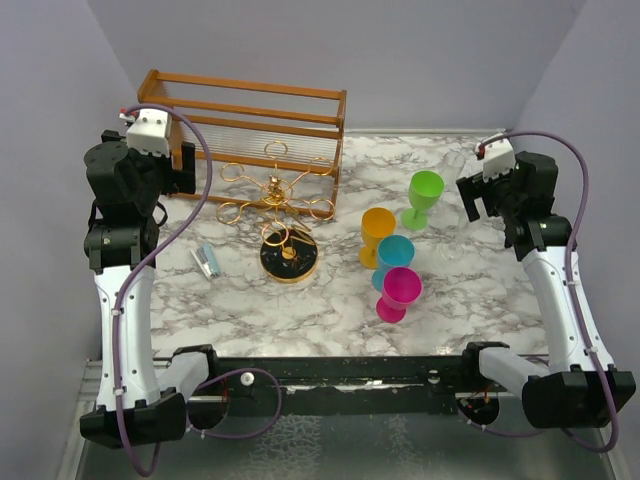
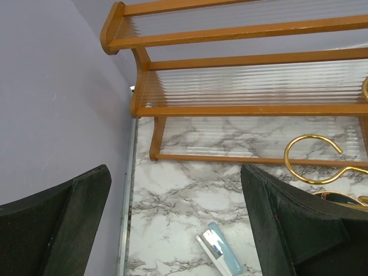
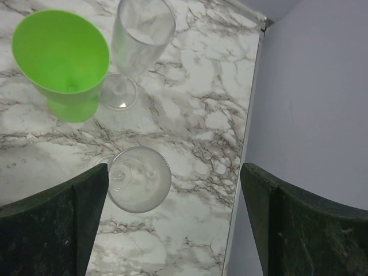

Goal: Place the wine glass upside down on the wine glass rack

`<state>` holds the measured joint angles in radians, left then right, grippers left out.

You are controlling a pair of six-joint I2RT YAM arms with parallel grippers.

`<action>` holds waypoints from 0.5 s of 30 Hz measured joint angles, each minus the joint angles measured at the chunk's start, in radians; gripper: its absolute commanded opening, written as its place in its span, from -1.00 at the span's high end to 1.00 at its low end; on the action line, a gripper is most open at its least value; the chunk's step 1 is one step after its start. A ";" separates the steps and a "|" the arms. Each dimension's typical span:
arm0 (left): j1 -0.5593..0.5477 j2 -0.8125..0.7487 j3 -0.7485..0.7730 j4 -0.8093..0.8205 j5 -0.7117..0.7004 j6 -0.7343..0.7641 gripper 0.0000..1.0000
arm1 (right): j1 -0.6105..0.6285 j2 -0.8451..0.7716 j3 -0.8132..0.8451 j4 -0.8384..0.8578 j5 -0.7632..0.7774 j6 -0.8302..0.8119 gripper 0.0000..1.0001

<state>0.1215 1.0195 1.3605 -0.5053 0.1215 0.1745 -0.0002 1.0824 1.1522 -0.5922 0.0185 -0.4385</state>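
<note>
Two clear wine glasses stand upright on the marble table near its right edge. In the right wrist view the nearer glass [image 3: 140, 179] is seen from above, just inside my left finger [image 3: 63, 224]. The farther glass [image 3: 141, 34] stands beside a green goblet [image 3: 63, 57]. My right gripper [image 3: 174, 192] hangs open above them, holding nothing. The wine glass rack [image 1: 275, 195], gold wire loops on a black gold-rimmed base [image 1: 288, 258], stands left of centre and bears no glass. My left gripper [image 2: 175, 190] is open and empty at the far left, with one gold loop [image 2: 313, 158] to its right.
An orange-brown wooden rail frame [image 1: 250, 115] stands behind the rack. Green [image 1: 424, 195], orange [image 1: 377, 230], blue [image 1: 396, 255] and pink [image 1: 399, 292] goblets cluster right of centre. A small light-blue stapler-like object [image 2: 218, 248] lies below the left gripper. Purple walls close both sides.
</note>
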 measured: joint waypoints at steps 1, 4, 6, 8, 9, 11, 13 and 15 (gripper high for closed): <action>0.002 0.000 0.000 0.000 0.000 0.000 -0.98 | -0.008 0.001 -0.012 0.000 0.005 0.005 -0.84; 0.008 0.000 0.000 0.000 0.001 0.000 -0.98 | -0.040 0.002 -0.035 -0.004 0.005 0.030 -0.70; 0.012 0.003 0.000 0.000 0.001 0.000 -0.98 | -0.073 0.003 -0.040 -0.011 -0.003 0.050 -0.60; 0.014 0.006 0.000 0.000 0.002 0.000 -0.98 | -0.098 0.003 -0.040 -0.014 -0.008 0.066 -0.51; 0.015 0.007 0.000 0.000 0.002 0.000 -0.98 | -0.107 0.003 -0.040 -0.014 -0.010 0.071 -0.45; 0.016 0.010 0.000 0.000 0.001 0.000 -0.98 | -0.111 0.005 -0.040 -0.015 -0.014 0.079 -0.36; 0.016 0.012 0.000 0.000 0.002 0.000 -0.98 | -0.111 0.012 -0.040 -0.016 -0.027 0.085 -0.28; 0.016 0.012 0.000 0.000 0.001 0.000 -0.98 | -0.111 0.024 -0.040 -0.021 -0.039 0.092 -0.18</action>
<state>0.1379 1.0317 1.3605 -0.5053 0.1226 0.1745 -0.1116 1.1069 1.1126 -0.6128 -0.0208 -0.3466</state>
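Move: The near clear wine glass stands upright almost straight under the open right hand, its middle about 18 cm down, 1 cm back and 2 cm to the left. The green goblet is some 11 cm left, 8 cm farther out and 20 cm down from that hand; the far clear glass is about 14 cm ahead, 3 cm left and 18 cm down. From the left hand the near glass lies roughly 58 cm right, 2 cm back and 31 cm below. The empty right hand sinks about 3 cm towards the height of the near glass's rim while shifting about 3 cm to the right, off to the right-hand side of the bowl and a touch back, the sideways shift dying out before the sinking does. As it goes, the fingers draw in by about a third from wide open and the wrist turns some 5 to 10 degrees, swinging clockwise, lifting its left side and tipping down a little, with the fingertips still above the glass and touching nothing. ##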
